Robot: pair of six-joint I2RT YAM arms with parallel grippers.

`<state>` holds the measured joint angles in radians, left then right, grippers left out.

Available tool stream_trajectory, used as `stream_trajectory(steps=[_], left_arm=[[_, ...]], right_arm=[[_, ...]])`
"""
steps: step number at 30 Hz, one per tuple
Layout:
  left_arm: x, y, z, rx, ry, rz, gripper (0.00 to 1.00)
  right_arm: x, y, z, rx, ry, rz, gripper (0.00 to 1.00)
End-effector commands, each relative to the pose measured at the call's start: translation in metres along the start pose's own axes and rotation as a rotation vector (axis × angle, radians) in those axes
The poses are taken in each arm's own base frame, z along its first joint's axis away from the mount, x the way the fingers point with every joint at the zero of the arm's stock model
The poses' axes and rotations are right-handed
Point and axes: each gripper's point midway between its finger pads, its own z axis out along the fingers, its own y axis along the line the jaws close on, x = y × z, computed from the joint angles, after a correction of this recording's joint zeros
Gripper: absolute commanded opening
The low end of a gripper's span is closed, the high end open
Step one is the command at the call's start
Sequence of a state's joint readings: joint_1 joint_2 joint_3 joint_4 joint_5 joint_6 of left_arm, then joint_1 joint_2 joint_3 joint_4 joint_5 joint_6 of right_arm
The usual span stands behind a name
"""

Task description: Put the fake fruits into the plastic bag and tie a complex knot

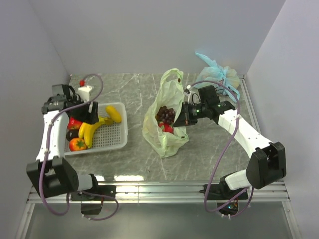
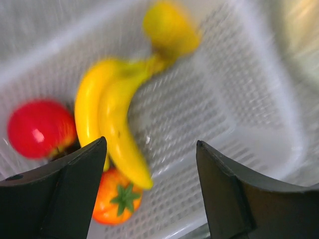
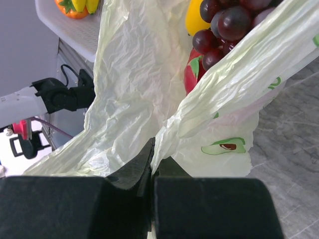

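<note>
The pale yellow-green plastic bag (image 1: 167, 134) stands at the table's middle with its mouth open; no knot is in view. Dark grapes (image 1: 166, 114) and a red fruit (image 1: 168, 128) lie inside, and the right wrist view shows the grapes (image 3: 224, 25) too. My right gripper (image 1: 185, 115) is shut on the plastic bag's rim (image 3: 169, 134). My left gripper (image 2: 150, 144) hangs open and empty over the white basket (image 1: 112, 142). Below it lie yellow bananas (image 2: 112, 114), a red apple (image 2: 40, 128), an orange fruit (image 2: 117, 196) and a yellow piece (image 2: 169, 27).
A tied light blue bag (image 1: 219, 74) sits at the back right, behind my right arm. A small white piece with a red knob (image 1: 84, 89) is part of my left gripper's wrist. Walls close in the table on the left, back and right.
</note>
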<state>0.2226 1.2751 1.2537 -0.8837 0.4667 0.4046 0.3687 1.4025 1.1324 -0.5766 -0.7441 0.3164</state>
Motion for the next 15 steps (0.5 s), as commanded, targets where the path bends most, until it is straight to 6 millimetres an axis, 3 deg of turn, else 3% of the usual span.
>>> stream_trajectory(steps=[1,2,8,12,15], left_arm=[[0.056,0.032,0.009,-0.134,0.22,0.079,0.78],[0.07,0.038,0.017,-0.146,0.26,0.079,0.78],[0.094,0.073,0.042,-0.245,0.373,0.111,0.8],[0.106,0.082,0.059,-0.235,0.414,0.133,0.8],[0.112,0.078,0.073,-0.175,0.429,0.133,0.8]], right_arm=[[-0.017,0.009,-0.002,-0.008,-0.036,-0.052,0.0],[-0.017,0.009,-0.002,-0.007,-0.036,-0.05,0.0],[-0.014,0.007,-0.003,0.003,-0.028,-0.06,0.0],[-0.013,0.007,-0.002,0.001,-0.026,-0.058,0.0],[-0.013,0.005,-0.002,0.006,-0.024,-0.062,0.0]])
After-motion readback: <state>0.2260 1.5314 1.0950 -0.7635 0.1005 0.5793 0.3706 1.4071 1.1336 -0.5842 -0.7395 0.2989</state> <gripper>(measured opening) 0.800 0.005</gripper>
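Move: Over the basket the open left hand has the two bananas about 17 cm below it, some 2 cm ahead and 3 cm to its left. At about the same depth, the red apple lies 4 cm ahead and 12 cm left of the hand, the orange tomato 6 cm back and 8 cm left, and the yellow mango 11 cm ahead and 11 cm right. From the right hand, shut on the bag's rim, the bananas lie roughly 7 cm ahead, 48 cm left and 16 cm lower. Sinking about 13 cm into the basket, the left hand also slides some 7 cm to its left, bringing its wide-open fingers down close over the lower ends of the bananas. On the way the wrist tips the slanting fingers by some 25 degrees until they point nearly straight down; fast at first, then slower. ##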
